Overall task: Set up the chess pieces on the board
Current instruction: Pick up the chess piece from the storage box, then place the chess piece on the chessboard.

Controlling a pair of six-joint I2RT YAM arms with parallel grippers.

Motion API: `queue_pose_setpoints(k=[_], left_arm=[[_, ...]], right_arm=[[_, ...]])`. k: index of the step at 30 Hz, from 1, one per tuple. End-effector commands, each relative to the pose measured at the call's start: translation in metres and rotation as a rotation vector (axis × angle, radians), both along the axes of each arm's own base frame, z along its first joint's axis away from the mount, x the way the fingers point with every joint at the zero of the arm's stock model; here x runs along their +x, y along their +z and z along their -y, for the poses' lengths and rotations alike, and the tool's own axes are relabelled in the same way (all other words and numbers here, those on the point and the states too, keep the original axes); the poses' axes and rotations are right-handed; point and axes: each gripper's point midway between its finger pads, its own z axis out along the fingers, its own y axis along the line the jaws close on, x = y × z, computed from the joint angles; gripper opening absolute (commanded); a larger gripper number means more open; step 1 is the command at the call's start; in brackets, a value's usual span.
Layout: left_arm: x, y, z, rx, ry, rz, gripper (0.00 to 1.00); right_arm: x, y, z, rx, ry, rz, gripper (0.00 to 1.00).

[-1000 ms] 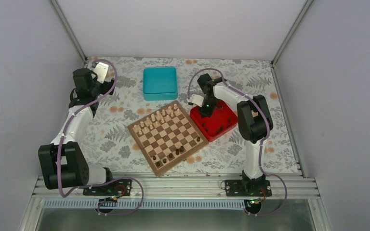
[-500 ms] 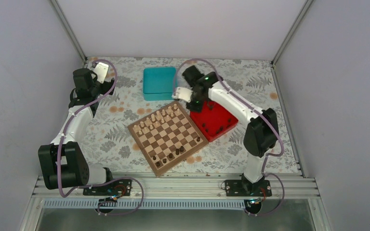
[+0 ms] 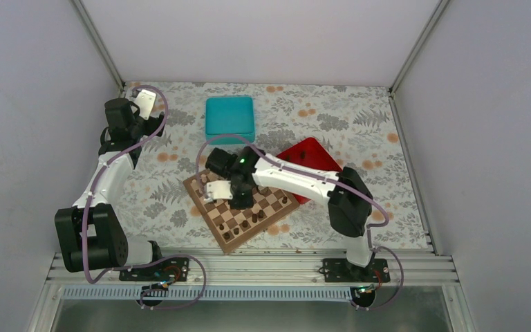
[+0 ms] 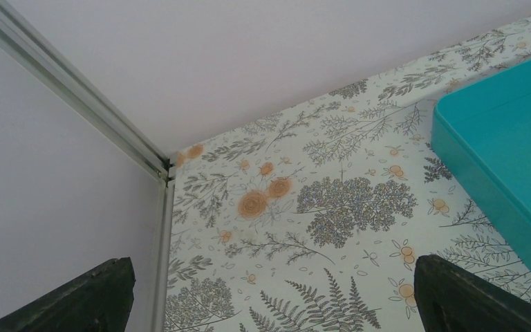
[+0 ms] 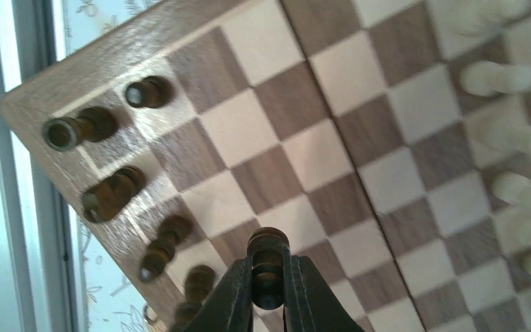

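The board (image 3: 271,200) lies mid-table, partly under my right arm. My right gripper (image 3: 242,200) hangs over its near half. In the right wrist view it (image 5: 268,287) is shut on a dark chess piece (image 5: 268,243), held above the squares of the board (image 5: 276,97) close to the edge row. Several dark chess pieces (image 5: 114,194) stand along that near edge (image 3: 240,227). Pale pieces (image 5: 498,76) fill the far rows. My left gripper (image 3: 145,102) is off at the far left corner, open (image 4: 276,308) over bare cloth with nothing between its fingers.
A teal box (image 3: 229,119) sits beyond the board and shows at the right of the left wrist view (image 4: 505,152). A red tray (image 3: 311,155) lies right of the board, partly behind my right forearm. Grey walls and metal rails close in the table.
My right arm has swung from the red tray leftward and toward me, ending over the board's near half with the dark piece in its grip. The left arm has not moved.
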Motion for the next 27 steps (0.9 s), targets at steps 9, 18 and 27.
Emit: queue_pose_setpoints(k=[9, 18, 27], left_arm=[[0.0, 0.006, -0.002, -0.003, 0.003, 0.025, 1.0], [0.0, 0.006, -0.002, -0.004, 0.001, 0.025, 1.0], [0.0, 0.006, -0.002, -0.004, 0.0, 0.024, 1.0]], right_arm=[[-0.05, -0.041, -0.017, -0.059, 0.102, -0.091, 0.08], [-0.06, -0.056, -0.021, -0.068, 0.121, -0.111, 0.09], [-0.059, -0.059, -0.027, -0.063, 0.123, -0.108, 0.09]])
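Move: Pinched in the right fingers already is a dark chess piece; its empty dark square on the near edge's second row lies about 5 cm back, 2 cm left and some 8 cm below that hand. The dark pawn stands about 7 cm back and 5 cm left of the hand, the corner rook 10 cm back and 3 cm left, the knight 9 cm back and straight in line. From the left hand the square is roughly 29 cm back, 24 cm right and 20 cm below. Sliding back and down together towards the empty square beside the dark pawn, the right hand carries its chess piece some 5 cm back and 2 cm left, then finishes almost straight down, having sunk about 5 cm in all. The wrist turns slightly counter-clockwise, fingers still shut on the piece, and the hand slows to a stop as the piece's foot reaches the board. ##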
